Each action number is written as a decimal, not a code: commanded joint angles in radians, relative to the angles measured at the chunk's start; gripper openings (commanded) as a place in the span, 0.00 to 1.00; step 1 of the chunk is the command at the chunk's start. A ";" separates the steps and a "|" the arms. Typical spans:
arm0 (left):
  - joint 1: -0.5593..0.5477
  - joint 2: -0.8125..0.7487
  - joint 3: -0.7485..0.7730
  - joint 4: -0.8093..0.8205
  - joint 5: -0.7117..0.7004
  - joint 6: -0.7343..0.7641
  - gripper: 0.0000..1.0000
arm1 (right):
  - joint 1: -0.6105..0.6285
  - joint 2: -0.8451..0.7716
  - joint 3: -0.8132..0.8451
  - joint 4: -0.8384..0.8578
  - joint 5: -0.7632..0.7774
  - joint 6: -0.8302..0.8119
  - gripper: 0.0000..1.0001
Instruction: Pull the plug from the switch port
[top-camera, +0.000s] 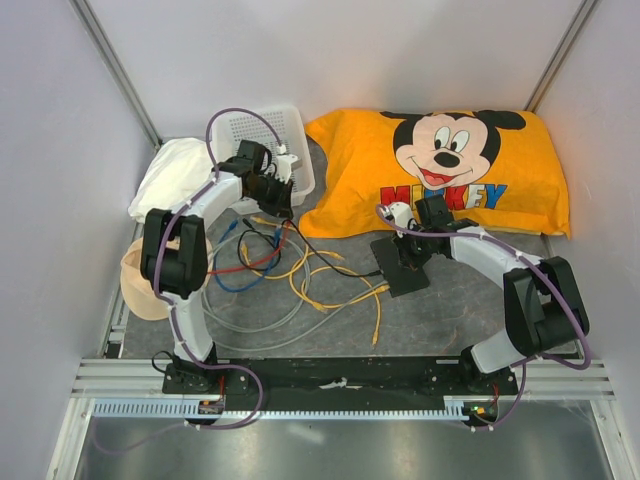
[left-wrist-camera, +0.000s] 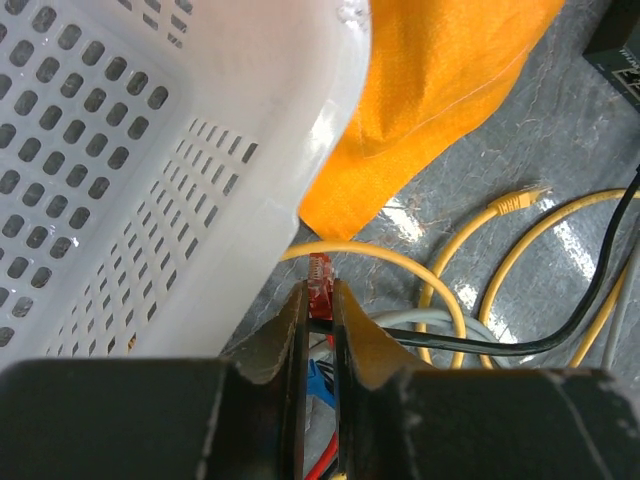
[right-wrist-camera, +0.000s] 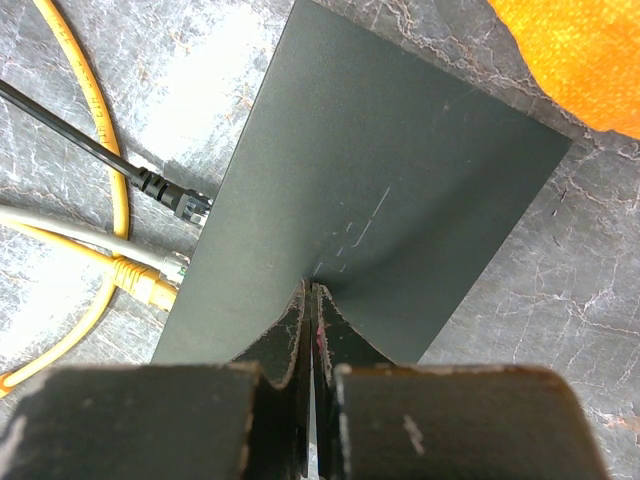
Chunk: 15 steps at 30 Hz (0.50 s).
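Observation:
The switch is a flat black box (top-camera: 402, 266) on the grey mat; it fills the right wrist view (right-wrist-camera: 390, 170). A black plug (right-wrist-camera: 190, 206), a grey plug (right-wrist-camera: 172, 264) and a yellow plug (right-wrist-camera: 148, 287) meet its left edge. My right gripper (right-wrist-camera: 310, 290) is shut with its tips down on the box's top face. My left gripper (left-wrist-camera: 319, 292) is shut on a red plug (left-wrist-camera: 319, 272), held beside the white basket (left-wrist-camera: 150, 150), well apart from the box. In the top view the left gripper (top-camera: 274, 192) is at the basket's front corner.
Loose yellow (top-camera: 330, 285), red (top-camera: 258, 262), blue (top-camera: 236, 281), grey and black cables lie tangled between the arms. An orange Mickey pillow (top-camera: 500, 190) lies at the back right. White cloth (top-camera: 175, 175) and a tan cap (top-camera: 140, 285) lie at the left.

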 joint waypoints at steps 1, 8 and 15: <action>-0.003 -0.097 0.052 0.016 -0.029 -0.015 0.24 | -0.012 0.082 -0.022 -0.061 0.128 -0.026 0.00; -0.026 -0.166 0.077 0.014 -0.061 -0.033 0.54 | -0.014 0.084 -0.019 -0.065 0.122 -0.024 0.00; -0.133 -0.229 0.025 0.055 0.094 -0.165 0.61 | -0.012 0.024 -0.005 -0.066 0.113 0.017 0.00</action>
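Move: The red plug is already out and sits between the left fingertips, about 1 cm below the hand point. From there the white basket's middle lies some 13 cm ahead and 5 cm left, and the switch about 22 cm right, 11 cm back and 6 cm down. For the right hand, whose shut fingertips are on the switch, the red plug is roughly 25 cm left, 12 cm ahead and 3 cm up. The left fingers open wide, letting go of the red plug, and the hand rises about 8 cm. ##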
